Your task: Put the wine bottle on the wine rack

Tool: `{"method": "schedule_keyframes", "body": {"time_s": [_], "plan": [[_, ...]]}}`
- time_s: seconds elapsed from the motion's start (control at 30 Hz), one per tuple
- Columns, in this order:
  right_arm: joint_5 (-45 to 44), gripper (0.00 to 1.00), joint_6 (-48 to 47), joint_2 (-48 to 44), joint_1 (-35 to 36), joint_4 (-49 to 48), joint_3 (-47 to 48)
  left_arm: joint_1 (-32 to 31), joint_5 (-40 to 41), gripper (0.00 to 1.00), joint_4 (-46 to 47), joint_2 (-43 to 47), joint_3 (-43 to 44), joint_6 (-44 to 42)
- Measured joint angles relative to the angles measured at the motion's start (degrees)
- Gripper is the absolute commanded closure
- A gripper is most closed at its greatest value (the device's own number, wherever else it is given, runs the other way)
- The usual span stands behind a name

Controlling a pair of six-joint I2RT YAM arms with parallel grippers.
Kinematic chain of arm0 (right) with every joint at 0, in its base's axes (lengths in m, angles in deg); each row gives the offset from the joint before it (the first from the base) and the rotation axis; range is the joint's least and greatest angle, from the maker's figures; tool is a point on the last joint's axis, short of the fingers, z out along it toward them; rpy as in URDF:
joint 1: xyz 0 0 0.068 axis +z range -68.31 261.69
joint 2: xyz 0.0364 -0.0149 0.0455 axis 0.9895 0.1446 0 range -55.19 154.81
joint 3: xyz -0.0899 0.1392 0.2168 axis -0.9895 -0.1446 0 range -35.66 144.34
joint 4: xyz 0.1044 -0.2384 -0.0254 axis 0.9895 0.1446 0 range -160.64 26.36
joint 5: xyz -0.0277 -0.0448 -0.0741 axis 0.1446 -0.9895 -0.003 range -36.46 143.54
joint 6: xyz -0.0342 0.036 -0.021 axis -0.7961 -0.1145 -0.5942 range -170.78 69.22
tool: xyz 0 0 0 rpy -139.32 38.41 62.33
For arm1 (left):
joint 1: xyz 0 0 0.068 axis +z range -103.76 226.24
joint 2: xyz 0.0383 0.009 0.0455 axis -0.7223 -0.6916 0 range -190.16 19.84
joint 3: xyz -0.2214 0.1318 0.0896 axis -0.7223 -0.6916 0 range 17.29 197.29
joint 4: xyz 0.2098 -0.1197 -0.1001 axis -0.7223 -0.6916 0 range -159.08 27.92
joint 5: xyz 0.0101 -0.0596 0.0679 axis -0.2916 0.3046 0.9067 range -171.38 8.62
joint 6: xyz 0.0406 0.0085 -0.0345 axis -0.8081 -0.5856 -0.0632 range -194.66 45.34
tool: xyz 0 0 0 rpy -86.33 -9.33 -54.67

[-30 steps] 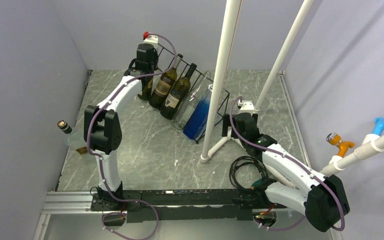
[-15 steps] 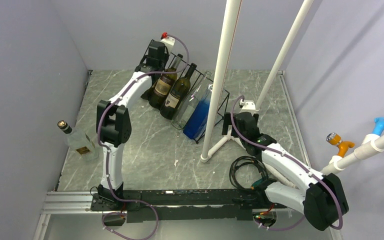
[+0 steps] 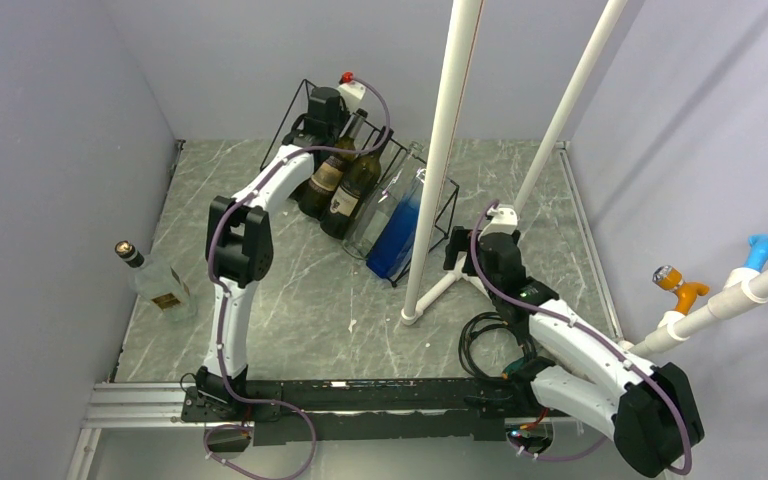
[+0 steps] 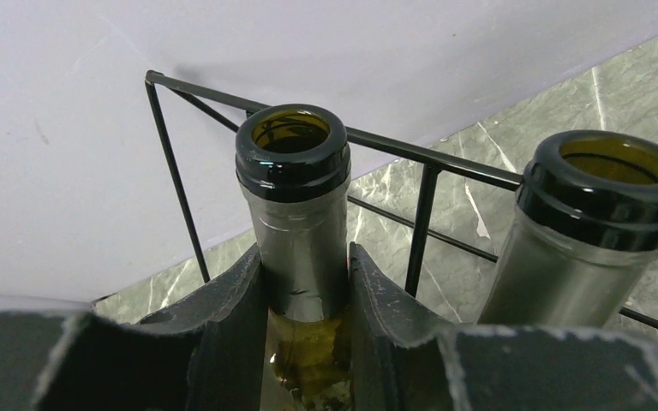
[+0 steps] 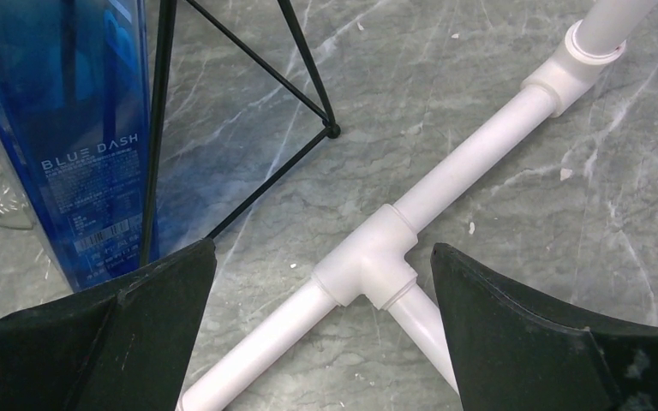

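Note:
My left gripper (image 4: 306,257) is shut on the foil-wrapped neck of an open green wine bottle (image 4: 296,184). It holds the bottle at the back left of the black wire wine rack (image 4: 428,159). In the top view that gripper (image 3: 327,108) is over the rack's (image 3: 291,112) left end, and the held wine bottle's (image 3: 308,192) body leans on the slanted bars, partly hidden by my arm. A second dark bottle's mouth (image 4: 615,184) is close on the right. My right gripper (image 5: 323,250) is open with nothing between its fingers, low over the table right of the rack.
On the rack also lie two dark labelled bottles (image 3: 352,190), a clear one (image 3: 382,208) and a blue one (image 3: 398,232). A clear bottle (image 3: 156,285) stands near the left wall. White pipe stand legs (image 5: 368,261) lie under my right gripper. Black cable coil (image 3: 488,338) sits near my right arm's base.
My left arm has swung right along the back of the rack with the bottle in its grip. The right arm has shifted slightly.

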Motion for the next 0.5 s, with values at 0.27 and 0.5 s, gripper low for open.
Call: {"method": "schedule_keyframes", "body": {"time_s": [0.27,0.5], "plan": [[1.0,0.00,0.1,2.2,0.0,0.3,0.4,0.0,0.8,0.47,1.2,-0.9,0.3,-2.5],[1.3,0.00,0.1,2.7,0.0,1.6,1.4,0.9,1.1,0.38,1.2,-1.5,0.8,-6.1]]}}
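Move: My left hand still grips the neck of the dark wine bottle, which already stands in the rack; the bottle's middle is about 8 cm below, 5 cm back and 4 cm left. The next dark bottle's middle lies roughly 9 cm back, 2 cm right and 8 cm below. The rack's far left top corner is some 4 cm ahead, 6 cm left and 1 cm above. From my right hand the held bottle is about 26 cm ahead, 36 cm left, nearly level. I spread the fingers of my left hand and let go of the wine bottle's neck, widening the gap to a little over half open. As they part I ease about 1.5 cm to the left and 1 cm forward towards the rack's far top rail, rolling the wrist slightly left side up, and stay around the neck and shoulder. ##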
